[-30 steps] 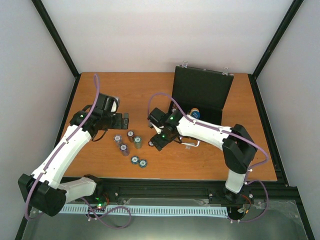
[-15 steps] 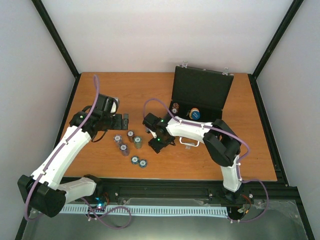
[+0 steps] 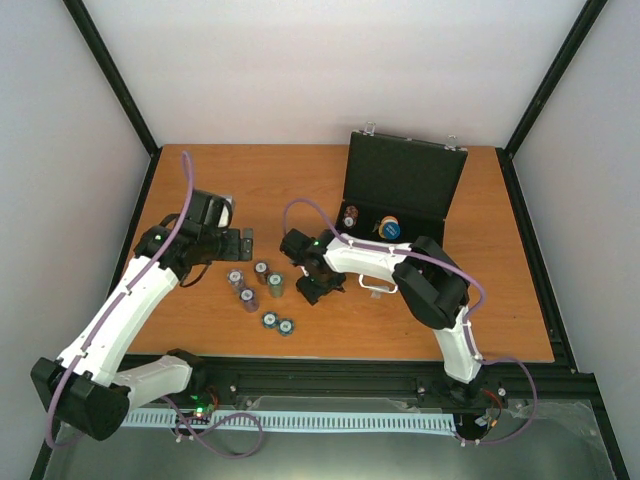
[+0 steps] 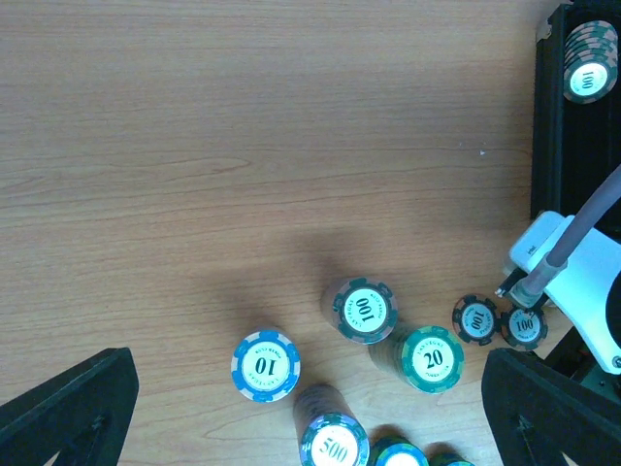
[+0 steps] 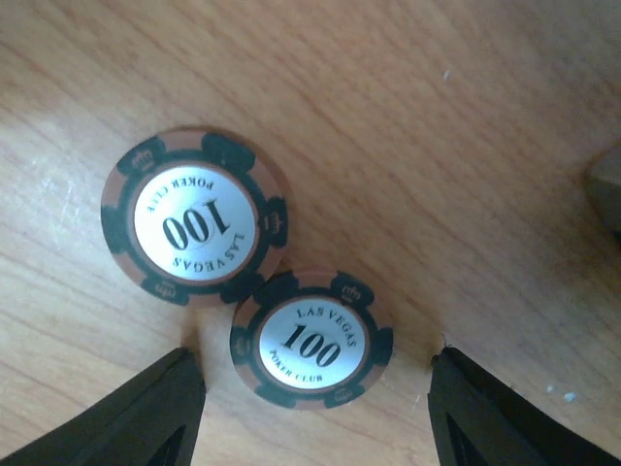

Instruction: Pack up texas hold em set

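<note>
The black case [image 3: 402, 186] stands open at the back right, with a chip stack [image 3: 350, 218] and a blue disc [image 3: 390, 228] inside. Several chip stacks [image 3: 262, 285] stand on the table. In the right wrist view, two low brown-and-black "100" stacks lie side by side. My right gripper [image 5: 315, 408] is open and straddles the nearer one [image 5: 310, 340] with a gap on each side. The other [image 5: 194, 216] sits just beyond. My left gripper [image 4: 309, 388] hangs wide open above the "10" [image 4: 265, 365], "100" [image 4: 364, 311], "20" [image 4: 432, 359] and "500" [image 4: 335, 449] stacks.
The case's silver handle [image 3: 378, 288] lies right of my right gripper [image 3: 310, 288]. Two flat chips [image 3: 278, 323] sit nearer the table's front edge. The right arm's white wrist camera shows at the right side of the left wrist view, beside the case edge [image 4: 572, 146].
My right gripper has moved down to the two "100" stacks, and its jaws have narrowed. The left arm has barely shifted.
</note>
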Motion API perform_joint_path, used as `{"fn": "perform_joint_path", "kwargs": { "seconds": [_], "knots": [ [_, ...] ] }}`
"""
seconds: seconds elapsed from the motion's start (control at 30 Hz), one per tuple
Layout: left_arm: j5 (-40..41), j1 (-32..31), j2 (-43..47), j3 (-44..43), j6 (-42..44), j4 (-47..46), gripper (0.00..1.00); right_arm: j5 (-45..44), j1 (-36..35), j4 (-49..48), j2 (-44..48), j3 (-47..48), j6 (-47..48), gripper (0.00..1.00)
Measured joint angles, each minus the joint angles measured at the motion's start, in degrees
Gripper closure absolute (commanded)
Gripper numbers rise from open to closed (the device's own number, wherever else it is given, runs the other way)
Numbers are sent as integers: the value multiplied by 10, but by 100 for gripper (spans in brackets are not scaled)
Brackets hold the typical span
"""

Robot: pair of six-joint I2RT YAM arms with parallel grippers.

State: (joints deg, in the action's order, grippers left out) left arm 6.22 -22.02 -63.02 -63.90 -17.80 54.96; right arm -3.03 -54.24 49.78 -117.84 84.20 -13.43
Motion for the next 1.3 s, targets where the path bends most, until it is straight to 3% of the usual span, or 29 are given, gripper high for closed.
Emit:
{"fn": "perform_joint_path", "kwargs": {
  "seconds": [0.23,0.6,1.3],
  "knots": [
    [10,0,3,0,0,4,0,-6,-1,-2,-4,6,-10,42],
    [11,0,6,7,0,5,0,-6,-1,-7,-5,5,-15,60],
    [12,0,17,14,-5,6,0,-23,5,24,-3,36,-14,62]
  ]
}}
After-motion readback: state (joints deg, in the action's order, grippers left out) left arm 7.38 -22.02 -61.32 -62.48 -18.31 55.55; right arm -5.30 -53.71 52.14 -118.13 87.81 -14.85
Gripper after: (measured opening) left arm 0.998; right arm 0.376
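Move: The right-hand one of the two loose 100 chips lies flat right under the right hand, less than 1 cm forward and about 1 cm down, between the open fingertips. The other 100 chip is some 4 cm left of the hand and 1 cm ahead; the green 20 stack is about 10 cm left, level with it; the case handle is about 14 cm right, also level. From the left hand, the aimed-at chip is about 18 cm right, 3 cm back and 21 cm below. The right fingers close onto the rim of the right-hand 100 chip, narrowing from about two-thirds open to a little over a third, while the low hand barely shifts. Still pointing down, the hand then eases up and forward, each about 1.5 cm in all, its fingers staying at that narrower gap. ##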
